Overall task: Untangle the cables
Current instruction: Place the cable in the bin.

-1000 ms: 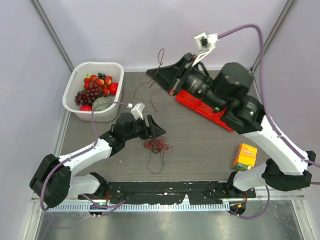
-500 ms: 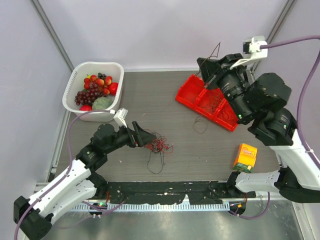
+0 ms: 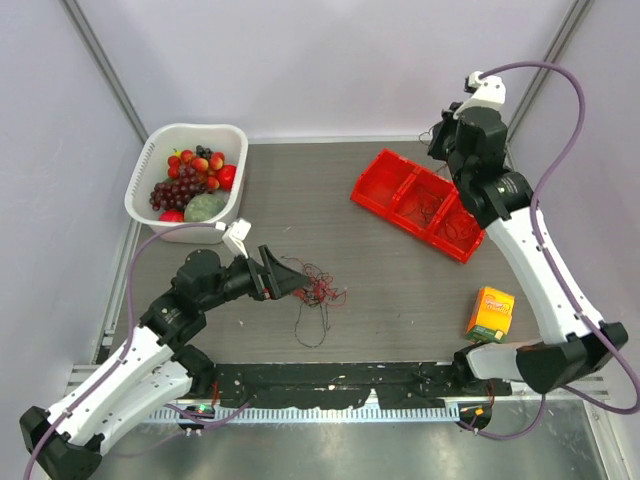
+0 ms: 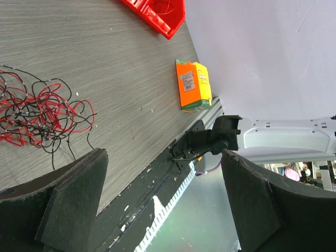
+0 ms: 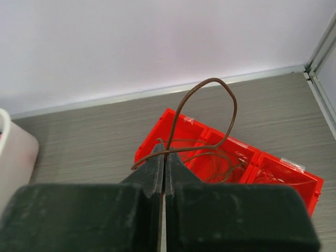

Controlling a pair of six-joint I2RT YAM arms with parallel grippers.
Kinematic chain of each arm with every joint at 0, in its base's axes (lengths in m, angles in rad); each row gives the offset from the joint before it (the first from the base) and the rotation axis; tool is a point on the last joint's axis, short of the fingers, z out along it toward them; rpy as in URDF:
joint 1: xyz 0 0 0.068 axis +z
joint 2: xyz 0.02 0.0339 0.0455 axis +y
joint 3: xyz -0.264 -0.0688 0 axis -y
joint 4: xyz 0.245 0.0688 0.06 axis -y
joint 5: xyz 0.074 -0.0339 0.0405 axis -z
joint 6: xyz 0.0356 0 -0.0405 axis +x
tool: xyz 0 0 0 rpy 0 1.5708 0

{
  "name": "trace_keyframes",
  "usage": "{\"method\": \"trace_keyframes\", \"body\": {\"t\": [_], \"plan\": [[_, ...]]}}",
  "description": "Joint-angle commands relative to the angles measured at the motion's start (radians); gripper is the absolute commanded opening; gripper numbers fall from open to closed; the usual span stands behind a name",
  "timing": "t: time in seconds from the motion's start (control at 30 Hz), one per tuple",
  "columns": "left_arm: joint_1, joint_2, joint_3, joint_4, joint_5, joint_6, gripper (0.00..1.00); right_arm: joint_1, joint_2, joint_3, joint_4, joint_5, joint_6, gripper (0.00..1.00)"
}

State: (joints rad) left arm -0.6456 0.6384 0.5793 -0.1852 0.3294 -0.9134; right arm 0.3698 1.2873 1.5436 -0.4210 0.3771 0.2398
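Note:
The cables are a small tangle of thin red and black wires on the dark table, with one black loop trailing toward the near edge. It also shows in the left wrist view. My left gripper is open and empty just left of the tangle, its jaws wide apart. My right gripper is raised at the far right, above the red tray. It is shut on a thin brown wire that loops up over the tray. A few thin wires lie in the tray.
A white basket of fruit stands at the far left. An orange box lies near the right arm's base and shows in the left wrist view. Lilac walls close in the back and sides.
My right arm swung from the far middle to the far right corner, carrying the brown wire over the red tray. My left gripper rose, pulled back a little and opened wider.

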Motion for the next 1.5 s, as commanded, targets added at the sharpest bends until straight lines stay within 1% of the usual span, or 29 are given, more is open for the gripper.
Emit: {"method": "trace_keyframes", "body": {"t": [0.0, 0.1, 0.2, 0.3, 0.47, 0.7, 0.8, 0.83, 0.9, 0.93, 0.97, 1.0, 1.1, 1.2, 1.23, 1.27, 1.3, 1.33, 1.37, 1.4, 1.47], "plan": [[0.006, 0.001, 0.057, -0.033, 0.023, 0.010, 0.93, -0.075, 0.059, -0.026, 0.096, -0.089, 0.021, 0.01], [0.004, -0.006, 0.063, -0.057, 0.017, 0.019, 0.93, -0.159, 0.105, -0.063, 0.135, -0.138, 0.058, 0.01], [0.006, -0.017, 0.070, -0.083, 0.010, 0.033, 0.93, -0.230, 0.130, -0.143, 0.185, -0.242, 0.101, 0.01], [0.004, -0.023, 0.079, -0.105, 0.002, 0.044, 0.93, -0.246, 0.171, -0.214, 0.251, -0.291, 0.122, 0.01], [0.006, -0.025, 0.100, -0.141, 0.002, 0.064, 0.93, -0.249, 0.225, -0.298, 0.274, -0.302, 0.159, 0.01], [0.004, -0.042, 0.097, -0.180, -0.016, 0.074, 0.93, -0.264, 0.319, -0.326, 0.249, -0.346, 0.210, 0.01], [0.006, -0.049, 0.094, -0.194, -0.020, 0.073, 0.93, -0.292, 0.348, -0.347, 0.248, -0.362, 0.245, 0.01], [0.006, -0.055, 0.093, -0.195, -0.018, 0.071, 0.93, -0.311, 0.356, -0.355, 0.248, -0.404, 0.248, 0.01], [0.004, -0.066, 0.091, -0.203, -0.021, 0.068, 0.93, -0.336, 0.415, -0.346, 0.246, -0.426, 0.230, 0.01], [0.006, -0.071, 0.091, -0.206, -0.024, 0.068, 0.93, -0.339, 0.435, -0.303, 0.231, -0.461, 0.205, 0.01], [0.006, -0.071, 0.091, -0.209, -0.026, 0.068, 0.93, -0.339, 0.493, -0.268, 0.181, -0.464, 0.160, 0.01], [0.004, -0.071, 0.093, -0.214, -0.030, 0.070, 0.93, -0.336, 0.523, -0.208, 0.150, -0.455, 0.147, 0.01], [0.006, -0.063, 0.117, -0.281, -0.093, 0.083, 0.95, -0.330, 0.607, -0.125, 0.035, -0.437, 0.116, 0.01], [0.006, -0.054, 0.168, -0.382, -0.182, 0.119, 0.95, -0.325, 0.603, -0.108, 0.010, -0.426, 0.118, 0.08], [0.006, -0.049, 0.183, -0.411, -0.205, 0.126, 0.96, -0.322, 0.590, -0.108, 0.001, -0.429, 0.116, 0.13], [0.004, -0.046, 0.191, -0.424, -0.216, 0.134, 0.96, -0.319, 0.586, -0.100, -0.008, -0.428, 0.118, 0.20], [0.004, -0.043, 0.192, -0.428, -0.222, 0.139, 0.96, -0.318, 0.577, -0.094, -0.054, -0.413, 0.121, 0.27], [0.006, -0.040, 0.192, -0.428, -0.224, 0.139, 0.96, -0.318, 0.570, -0.073, -0.088, -0.405, 0.122, 0.36], [0.004, -0.034, 0.188, -0.427, -0.221, 0.139, 0.96, -0.316, 0.554, -0.071, -0.113, -0.391, 0.119, 0.40], [0.004, -0.029, 0.183, -0.424, -0.217, 0.134, 0.96, -0.313, 0.537, -0.077, -0.122, -0.382, 0.116, 0.47], [0.006, -0.017, 0.165, -0.405, -0.208, 0.127, 0.95, -0.302, 0.488, -0.094, -0.133, -0.320, 0.107, 0.53]]}}
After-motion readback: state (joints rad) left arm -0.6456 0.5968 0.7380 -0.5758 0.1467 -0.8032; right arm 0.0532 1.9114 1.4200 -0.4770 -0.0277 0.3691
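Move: The right gripper holds a thin brown cable high above the red bin. The bin's middle compartment, where it goes, lies about 8 cm ahead, 5 cm to the right and some 38 cm below. The empty compartment is about 9 cm left of that one and 6 cm farther out; the third is 9 cm right of it and 6 cm nearer. From the left gripper, the middle compartment is roughly 28 cm ahead, 32 cm right and 20 cm below. Lower the right gripper some 34 cm into the bin's middle compartment with the cable still pinched, easing about 7 cm forward and 5 cm right, and tip the near-level fingers down by roughly 45 degrees. Once low, open the fingers about halfway to let the cable go, starting to back off slightly. Meanwhile drift the open left gripper about 4 cm left, away from the tangle, rolling its left side up a little. ##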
